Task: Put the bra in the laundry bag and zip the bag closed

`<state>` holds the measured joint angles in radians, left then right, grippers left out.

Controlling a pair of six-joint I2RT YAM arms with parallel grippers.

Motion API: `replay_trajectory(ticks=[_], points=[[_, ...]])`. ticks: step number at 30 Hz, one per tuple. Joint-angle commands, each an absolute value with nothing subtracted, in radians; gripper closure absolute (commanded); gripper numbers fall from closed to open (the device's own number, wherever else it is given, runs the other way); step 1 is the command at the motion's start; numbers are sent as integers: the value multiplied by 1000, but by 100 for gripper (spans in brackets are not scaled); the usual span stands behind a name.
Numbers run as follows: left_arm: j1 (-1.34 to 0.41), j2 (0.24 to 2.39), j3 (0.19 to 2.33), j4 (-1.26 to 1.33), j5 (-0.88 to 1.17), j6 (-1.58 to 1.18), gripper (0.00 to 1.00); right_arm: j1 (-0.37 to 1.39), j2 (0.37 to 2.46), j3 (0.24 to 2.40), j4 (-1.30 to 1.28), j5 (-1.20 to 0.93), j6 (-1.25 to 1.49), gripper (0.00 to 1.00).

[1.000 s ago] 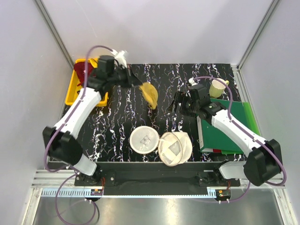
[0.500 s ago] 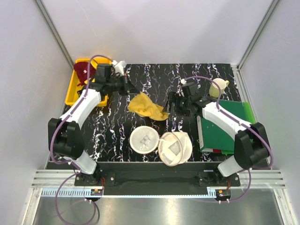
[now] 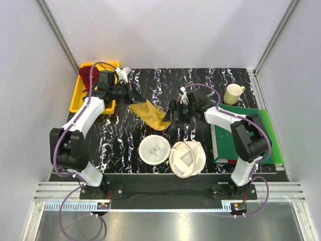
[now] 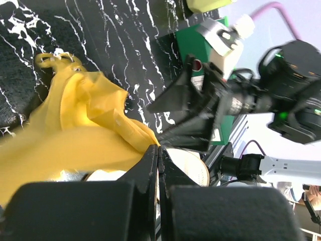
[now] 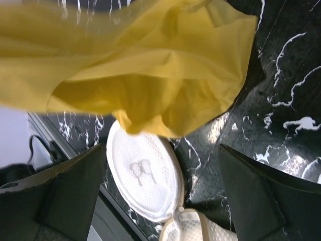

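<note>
The mustard-yellow bra (image 3: pixel 149 114) hangs stretched over the middle of the black mat, its left end pinched in my left gripper (image 3: pixel 132 96), whose jaws are shut (image 4: pixel 158 153). My right gripper (image 3: pixel 173 111) stands open right at the bra's right end, with the yellow fabric (image 5: pixel 150 75) just beyond its wide-apart fingertips and nothing between them. The laundry bag lies open near the front edge, as two cream mesh halves: one dome with the bra drawing (image 3: pixel 154 149) (image 5: pixel 143 175), the other hollow side up (image 3: pixel 186 158).
A yellow tray (image 3: pixel 76 98) at the back left holds a dark red garment (image 3: pixel 90 76). A pale yellow mug (image 3: pixel 233 94) stands at the back right. A green board (image 3: pixel 251 135) lies along the right side under my right arm.
My left gripper has come down with the bra, spreading it out lower over the mat. My right gripper has moved left up to the bra's end and opened wider.
</note>
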<state>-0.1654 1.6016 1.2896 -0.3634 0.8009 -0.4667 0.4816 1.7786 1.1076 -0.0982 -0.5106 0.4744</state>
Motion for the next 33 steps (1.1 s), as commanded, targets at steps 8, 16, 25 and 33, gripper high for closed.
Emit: replay_trajectory(ticks=[8, 16, 25, 33], points=[[-164, 1493, 1301, -319, 853, -440, 100, 502, 1908, 1152, 18, -321, 765, 2], [-166, 1488, 1296, -314, 877, -436, 100, 508, 2018, 1157, 204, -324, 1026, 17], [-166, 1489, 1272, -321, 842, -411, 100, 506, 1999, 1111, 423, -238, 1080, 100], [-192, 1647, 1374, -330, 922, -428, 100, 509, 1864, 1120, 291, -187, 584, 100]])
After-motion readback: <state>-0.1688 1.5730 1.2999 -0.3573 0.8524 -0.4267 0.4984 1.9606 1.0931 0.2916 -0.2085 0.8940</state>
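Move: The left hand already holds the yellow bra up by one part. Its loose end hangs about 5 cm ahead of the open right hand, 3 cm to its left and 4 cm lower. From the left hand that end is about level fore and aft, 9 cm right and 15 cm below. On the table, some 10 cm below the right hand, the laundry bag's round half lies 14 cm back and 7 cm left, its open half 18 cm back and 7 cm right. The right fingers close on the bra's loose end and pinch the cloth, after the hand has gone about 8 cm forward while dipping 5 to 6 cm and turning clockwise nearly 30 degrees; once shut, they lift a couple of centimetres. The left hand keeps its grip on the bra, rising 3 cm and then easing down by about 1 cm. ##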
